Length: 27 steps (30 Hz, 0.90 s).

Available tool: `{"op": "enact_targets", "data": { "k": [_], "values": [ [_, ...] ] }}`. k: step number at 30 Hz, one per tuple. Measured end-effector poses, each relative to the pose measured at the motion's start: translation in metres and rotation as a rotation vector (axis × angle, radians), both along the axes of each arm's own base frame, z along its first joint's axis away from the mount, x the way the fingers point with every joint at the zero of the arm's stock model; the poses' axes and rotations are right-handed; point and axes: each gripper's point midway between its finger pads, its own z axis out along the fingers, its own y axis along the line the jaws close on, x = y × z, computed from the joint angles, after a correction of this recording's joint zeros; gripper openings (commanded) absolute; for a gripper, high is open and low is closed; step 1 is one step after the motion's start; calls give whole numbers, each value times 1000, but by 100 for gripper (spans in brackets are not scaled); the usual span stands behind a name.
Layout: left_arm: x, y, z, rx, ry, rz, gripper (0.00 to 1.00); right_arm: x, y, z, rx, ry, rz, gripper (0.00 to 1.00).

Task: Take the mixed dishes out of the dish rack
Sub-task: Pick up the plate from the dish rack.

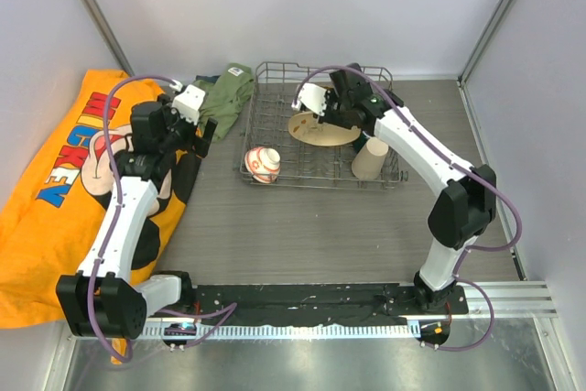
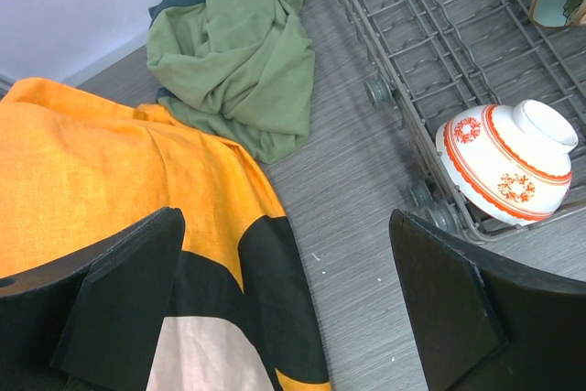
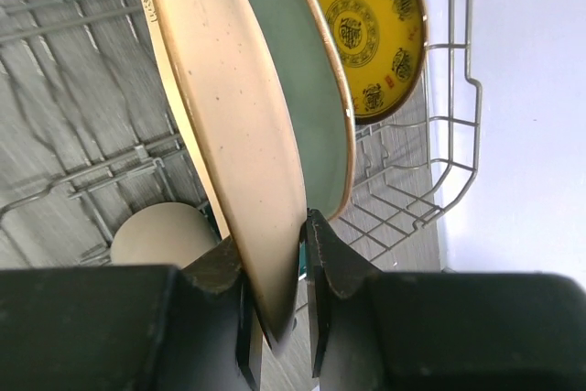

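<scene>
The grey wire dish rack point(image 1: 275, 103) stands at the back of the table. In it, my right gripper point(image 3: 275, 299) is shut on the rim of the cream plate point(image 3: 233, 107), which leans tilted; from above the plate point(image 1: 322, 131) shows under the gripper point(image 1: 331, 113). Behind it stand a pale green plate point(image 3: 307, 70) and a small yellow patterned plate point(image 3: 371, 25). A beige cup point(image 1: 371, 159) sits upside down at the rack's right front. A red-orange patterned bowl point(image 1: 264, 164) lies tipped at the left front corner. My left gripper point(image 2: 284, 309) hangs open left of the rack, holding nothing.
An orange printed cloth point(image 1: 55, 199) covers the table's left side, under my left arm. A crumpled green cloth point(image 1: 224, 93) lies against the rack's left end. Grey walls close in at the back and both sides.
</scene>
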Motion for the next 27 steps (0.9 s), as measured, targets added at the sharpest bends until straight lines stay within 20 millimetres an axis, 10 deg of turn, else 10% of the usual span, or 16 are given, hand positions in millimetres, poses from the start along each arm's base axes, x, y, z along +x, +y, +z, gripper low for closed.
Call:
{"op": "enact_targets", "data": {
  "k": [18,27],
  "values": [
    [-10,0,0,-2,-9,0,100,-45,4,73,266,28,-72,2],
    [-12,-1,-3,-23,-1,5,100,-76,-35,133,534,-25,-260,1]
  ]
}}
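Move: The plate is already pinched by its upper right rim in the right gripper and part-way out of the rack, its middle about 5 cm left of that hand, 1 cm back and 5 cm below. The green dish stands about 5 cm left of the hand and 2 cm ahead. The teal cup is roughly 6 cm right and level, the beige cup about 7 cm back and 6 cm right, all some 9 cm down. From the left hand the plate lies about 25 cm right and 2 cm ahead, some 8 cm down. Keep the right gripper shut on the plate's rim and lift it up and away from the green dish, about 13 cm up while drawing back some 8 cm, then ease to the right in the last stretch. As it rises, roll the wrist so the hand's left side comes up by about 30 degrees, and let it swing a little clockwise towards the end. ##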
